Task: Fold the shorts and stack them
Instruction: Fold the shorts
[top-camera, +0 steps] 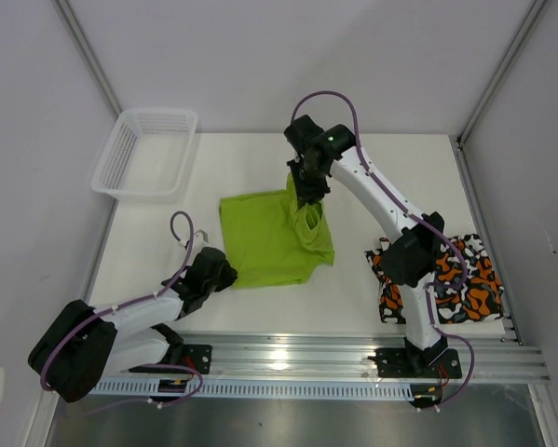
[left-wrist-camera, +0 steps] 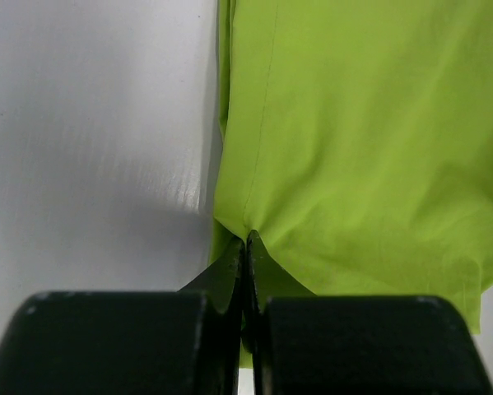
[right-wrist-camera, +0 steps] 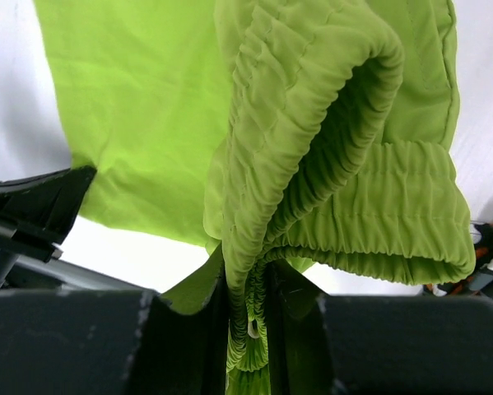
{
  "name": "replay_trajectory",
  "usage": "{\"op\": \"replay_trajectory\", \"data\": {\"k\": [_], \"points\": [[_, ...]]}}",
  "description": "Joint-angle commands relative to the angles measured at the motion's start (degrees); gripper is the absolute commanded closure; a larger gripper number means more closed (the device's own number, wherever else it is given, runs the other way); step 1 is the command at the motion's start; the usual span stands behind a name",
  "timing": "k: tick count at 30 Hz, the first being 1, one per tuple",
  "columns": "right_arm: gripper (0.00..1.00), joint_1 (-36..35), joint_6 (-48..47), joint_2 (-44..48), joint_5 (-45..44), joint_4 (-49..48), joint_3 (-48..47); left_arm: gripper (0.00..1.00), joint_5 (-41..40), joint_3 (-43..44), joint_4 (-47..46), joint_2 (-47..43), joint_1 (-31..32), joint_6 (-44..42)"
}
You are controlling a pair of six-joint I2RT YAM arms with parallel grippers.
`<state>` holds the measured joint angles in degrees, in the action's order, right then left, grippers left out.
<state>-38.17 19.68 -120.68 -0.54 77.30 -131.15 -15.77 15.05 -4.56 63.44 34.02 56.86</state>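
The lime green shorts (top-camera: 265, 242) lie spread on the middle of the white table. My right gripper (top-camera: 308, 194) is shut on their gathered elastic waistband (right-wrist-camera: 312, 107) at the far right corner and holds it lifted, so the band hangs folded over (right-wrist-camera: 246, 267). My left gripper (top-camera: 224, 272) is shut on the near left edge of the same shorts (left-wrist-camera: 353, 140), with cloth pinched between its tips (left-wrist-camera: 246, 243). The camouflage shorts (top-camera: 465, 284) lie bunched at the right of the table, partly hidden behind the right arm.
A white mesh basket (top-camera: 157, 114) stands at the far left corner. Grey walls with metal posts close in the table on three sides. A metal rail (top-camera: 353, 358) with the arm bases runs along the near edge.
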Motion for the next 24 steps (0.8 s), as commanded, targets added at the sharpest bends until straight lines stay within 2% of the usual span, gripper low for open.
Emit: {"op": "replay_trajectory", "data": {"k": [1,10,24], "points": [[1.00,-1.37,0.18,2.82,4.32,5.06,-2.62,1.00,-1.28,0.77,1.83,-0.51,0.43,-1.23],[1.00,-4.45,1.50,1.59,5.63,2.86,-1.74,1.00,-0.93,0.68,1.57,0.54,0.43,-1.58],[1.00,-9.11,4.48,-8.50,4.67,-2.14,-1.56,1.00,-0.67,-0.02,1.74,0.46,0.43,-1.67]]}}
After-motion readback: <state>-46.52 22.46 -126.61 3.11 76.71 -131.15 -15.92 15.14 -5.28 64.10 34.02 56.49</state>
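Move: The green shorts' flat left half, which the raised waistband is being taken over, has its middle some 13 cm to the right hand's left, level fore-and-aft and about 19 cm below. The left gripper's tips lie roughly 20 cm left of the right hand, 11 cm nearer the base and 18 cm lower; the patterned shorts are about 32 cm right and 11 cm back. From the left hand that flat half is 12 cm ahead and 7 cm right, at nearly its own height. The green waistband, still pinched in the right hand, is carried left and back over the shorts' flat half, roughly 8 cm across at almost steady height, and over the last third also sinks about 4 cm, the wrist turning slightly counter-clockwise and tipping. The left hand stays put, fingers shut, keeping its hold on the near left corner down at the table. ##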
